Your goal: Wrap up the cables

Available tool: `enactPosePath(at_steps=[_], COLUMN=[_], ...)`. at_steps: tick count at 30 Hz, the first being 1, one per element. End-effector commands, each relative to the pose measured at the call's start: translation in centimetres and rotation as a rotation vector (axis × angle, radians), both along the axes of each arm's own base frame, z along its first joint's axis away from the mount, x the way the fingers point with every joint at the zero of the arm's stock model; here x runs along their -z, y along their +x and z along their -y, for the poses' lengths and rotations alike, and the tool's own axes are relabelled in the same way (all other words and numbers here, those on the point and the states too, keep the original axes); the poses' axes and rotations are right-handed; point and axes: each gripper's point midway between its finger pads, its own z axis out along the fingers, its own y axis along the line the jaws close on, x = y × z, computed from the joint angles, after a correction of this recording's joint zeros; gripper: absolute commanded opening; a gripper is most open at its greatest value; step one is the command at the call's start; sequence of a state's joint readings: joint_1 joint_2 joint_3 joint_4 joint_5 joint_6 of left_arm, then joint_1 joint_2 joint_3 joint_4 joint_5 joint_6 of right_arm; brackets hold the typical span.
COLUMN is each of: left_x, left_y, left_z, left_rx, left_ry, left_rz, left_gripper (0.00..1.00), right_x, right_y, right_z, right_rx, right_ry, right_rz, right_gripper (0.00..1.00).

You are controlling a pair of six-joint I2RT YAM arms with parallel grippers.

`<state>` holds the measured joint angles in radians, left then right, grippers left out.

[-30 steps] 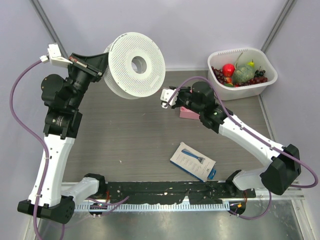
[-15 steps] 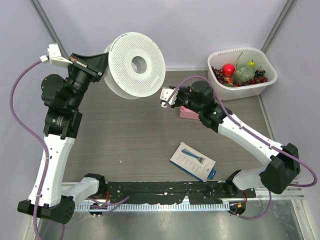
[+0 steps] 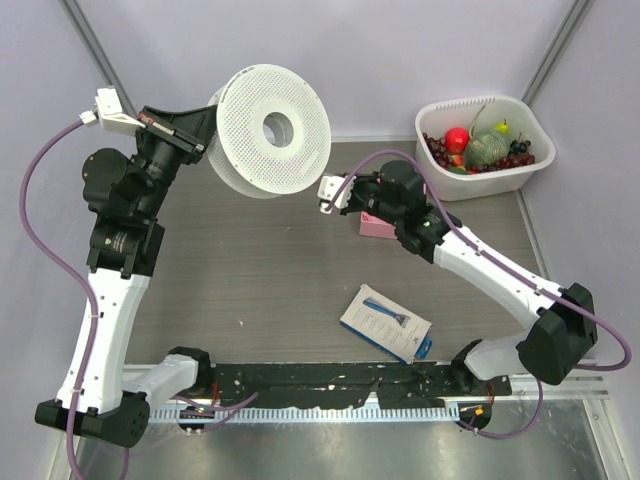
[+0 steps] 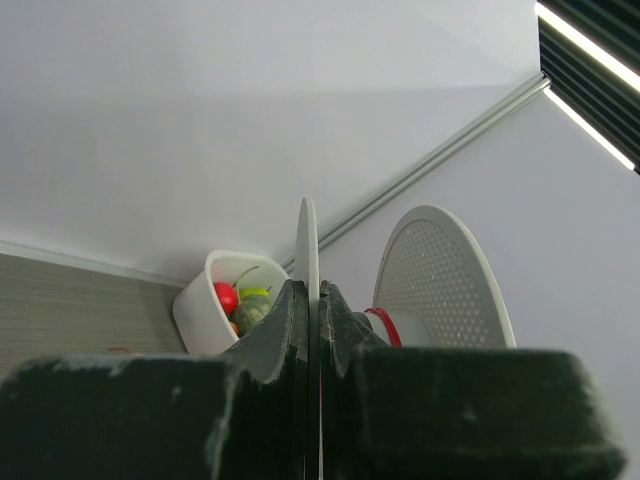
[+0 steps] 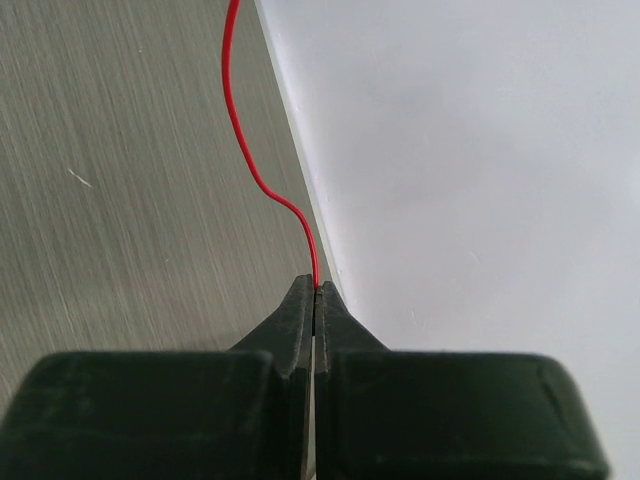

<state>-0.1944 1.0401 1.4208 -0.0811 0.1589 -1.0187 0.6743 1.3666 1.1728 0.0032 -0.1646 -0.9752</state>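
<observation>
My left gripper [image 3: 203,124] is raised at the back left, shut on the thin edge of one flange [image 4: 308,250] of a white perforated spool [image 3: 272,130]. The spool's other flange [image 4: 445,280] stands to the right. A few turns of the red cable [image 4: 384,323] lie on its hub. My right gripper [image 3: 355,198] hovers just right of the spool, near the back wall. In the right wrist view the gripper [image 5: 315,292] is shut on the hair-thin red cable [image 5: 238,130], which curves up and away over the table. The cable is too fine to show in the top view.
A white basket [image 3: 430,118] of fruit sits at the back right corner and also shows as the white basket [image 4: 197,300]. A pink block [image 3: 378,229] lies under my right wrist. A blue-and-white packet [image 3: 385,322] lies mid-front. A black rail [image 3: 330,385] runs along the near edge.
My right gripper has gone from partly open to shut on the red cable and has shifted slightly left and back. The left arm and spool have not moved.
</observation>
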Motion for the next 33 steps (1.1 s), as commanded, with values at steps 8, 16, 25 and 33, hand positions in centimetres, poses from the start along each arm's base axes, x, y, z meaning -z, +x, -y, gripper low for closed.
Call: enactPosePath(at_steps=[8, 16, 25, 33], left_x=[-2.2, 1.2, 6.1, 9.1], left_y=[-0.5, 2.2, 3.9, 3.8], left_z=[-1.0, -2.5, -1.5, 0.6], left_rx=[-0.047, -0.172, -0.158, -0.143], left_ry=[-0.031, 0.076, 0.157, 0.245], left_rz=[0.063, -0.029, -0.136, -0.187], left_gripper=[0.00, 0.00, 0.00, 0.00], right_x=[-0.8, 0.9, -1.7, -2.8], right_y=[-3.0, -11.9, -17.9, -17.6], right_z=[-0.8, -2.2, -5.4, -8.6], right_rx=[-0.108, -0.317, -0.418, -0.352], right_ry=[0.046, 0.055, 0.048, 0.001], right_rz=[-0.088, -0.291, -0.324, -0.320], right_gripper=[0.01, 0.01, 0.01, 0.01])
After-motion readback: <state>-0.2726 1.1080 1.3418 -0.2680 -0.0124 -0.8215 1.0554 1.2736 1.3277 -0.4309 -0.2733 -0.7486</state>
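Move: The white spool, held at the left hand's fingertips by the rim of one flange, has its middle about 3 cm ahead, 6 cm right and 5 cm below that hand. From the right hand, already pinching the red cable, the spool's middle lies some 13 cm left, 2 cm back and 17 cm higher. The pink box is about 4 cm ahead, 17 cm right and 29 cm below the right hand; the brush package 25 cm back, 14 cm right and 30 cm below. The red cable, still pinched in the right fingers, is carried back about 18 cm to the robot's side of the spool, dipping slightly at first, then left some 8 cm as the fingers swing counter-clockwise and tip down. Meanwhile the left hand keeps its rim grip and lowers the spool 11 cm, slightly forward, tilting its front and right side down about 15 degrees each. ##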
